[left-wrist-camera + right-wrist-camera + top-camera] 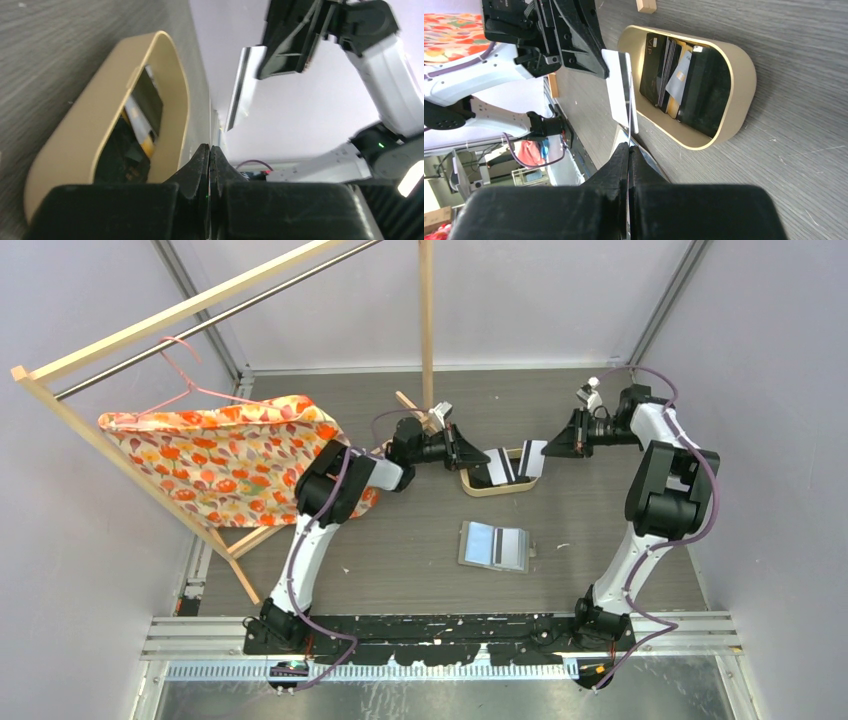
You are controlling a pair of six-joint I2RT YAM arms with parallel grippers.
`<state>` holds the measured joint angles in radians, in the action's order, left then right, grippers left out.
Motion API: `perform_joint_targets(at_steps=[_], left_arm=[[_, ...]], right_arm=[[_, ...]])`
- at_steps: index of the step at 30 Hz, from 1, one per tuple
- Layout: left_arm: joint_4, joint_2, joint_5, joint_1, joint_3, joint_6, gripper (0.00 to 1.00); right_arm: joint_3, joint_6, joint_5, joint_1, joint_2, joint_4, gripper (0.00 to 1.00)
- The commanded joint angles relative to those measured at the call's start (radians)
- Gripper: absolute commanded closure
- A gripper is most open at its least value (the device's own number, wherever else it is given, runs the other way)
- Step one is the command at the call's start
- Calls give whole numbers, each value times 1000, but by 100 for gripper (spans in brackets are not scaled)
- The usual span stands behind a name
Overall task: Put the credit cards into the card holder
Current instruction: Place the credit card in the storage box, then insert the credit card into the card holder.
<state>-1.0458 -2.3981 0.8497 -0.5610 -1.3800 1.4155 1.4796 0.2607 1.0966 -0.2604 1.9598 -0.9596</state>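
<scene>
The credit cards (674,75) stand stacked on edge, dark and whitish, in an oval light-wood tray (744,75) at the table's back centre (500,491). My right gripper (629,147) is shut on one white credit card (618,95), holding it edge-on in the air just right of the tray (533,458). Above the left part of the tray, my left gripper (472,454) is shut with nothing visible between its fingers (210,150); its tips point at the held card (245,85). The card holder (493,545) lies open and flat on the table in front of the tray.
A wooden clothes rack with a pink hanger and an orange floral cloth (230,455) fills the left side. One rack post (427,320) rises just behind the tray, with a small wooden block (646,5) at its foot. Grey walls enclose the table.
</scene>
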Motion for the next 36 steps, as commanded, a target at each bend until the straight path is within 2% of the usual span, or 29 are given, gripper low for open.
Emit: perform_joint_targets(at_steps=[1, 9, 10, 14, 18, 25, 36], left_arm=[[318, 124, -89, 6, -27, -242, 100], [663, 179, -197, -21, -91, -481, 95], [702, 184, -208, -26, -100, -501, 92], [800, 226, -283, -44, -115, -589, 69], [866, 286, -338, -63, -118, -672, 59], [912, 359, -387, -98, -103, -780, 53], [905, 542, -478, -234, 18, -954, 51]], right_arm=[[-3, -21, 0, -5, -62, 38, 99], [-10, -20, 10, -5, -81, 38, 99], [-11, -19, 9, -6, -85, 38, 99], [-16, -10, 8, -4, -107, 30, 99], [-22, 8, 0, -2, -142, 17, 99], [-62, 52, -27, 4, -220, -18, 99], [-171, 277, 2, 3, -381, -223, 99]])
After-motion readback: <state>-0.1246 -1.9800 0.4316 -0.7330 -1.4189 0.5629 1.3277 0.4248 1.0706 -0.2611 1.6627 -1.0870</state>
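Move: The left hand, gripping a striped card, has the storage box's middle about 4 cm to its right, roughly level fore and aft and 7 cm below. The right hand's card is some 9 cm to its right at about its own height. The open card holder lies about 14 cm back, 3 cm right and 8 cm below the left hand; from the right hand it is 14 cm back, 8 cm left and 10 cm below. Down some 3.5 cm and slightly forward, the left hand lowers its card into the storage box, tipping its fingers downward, and opens them about halfway to let go. It then lifts about 7 cm and draws back, rolling as it leaves. The right hand, nearly still at first, keeps its own card pinched and carries it back and up towards the card holder. ##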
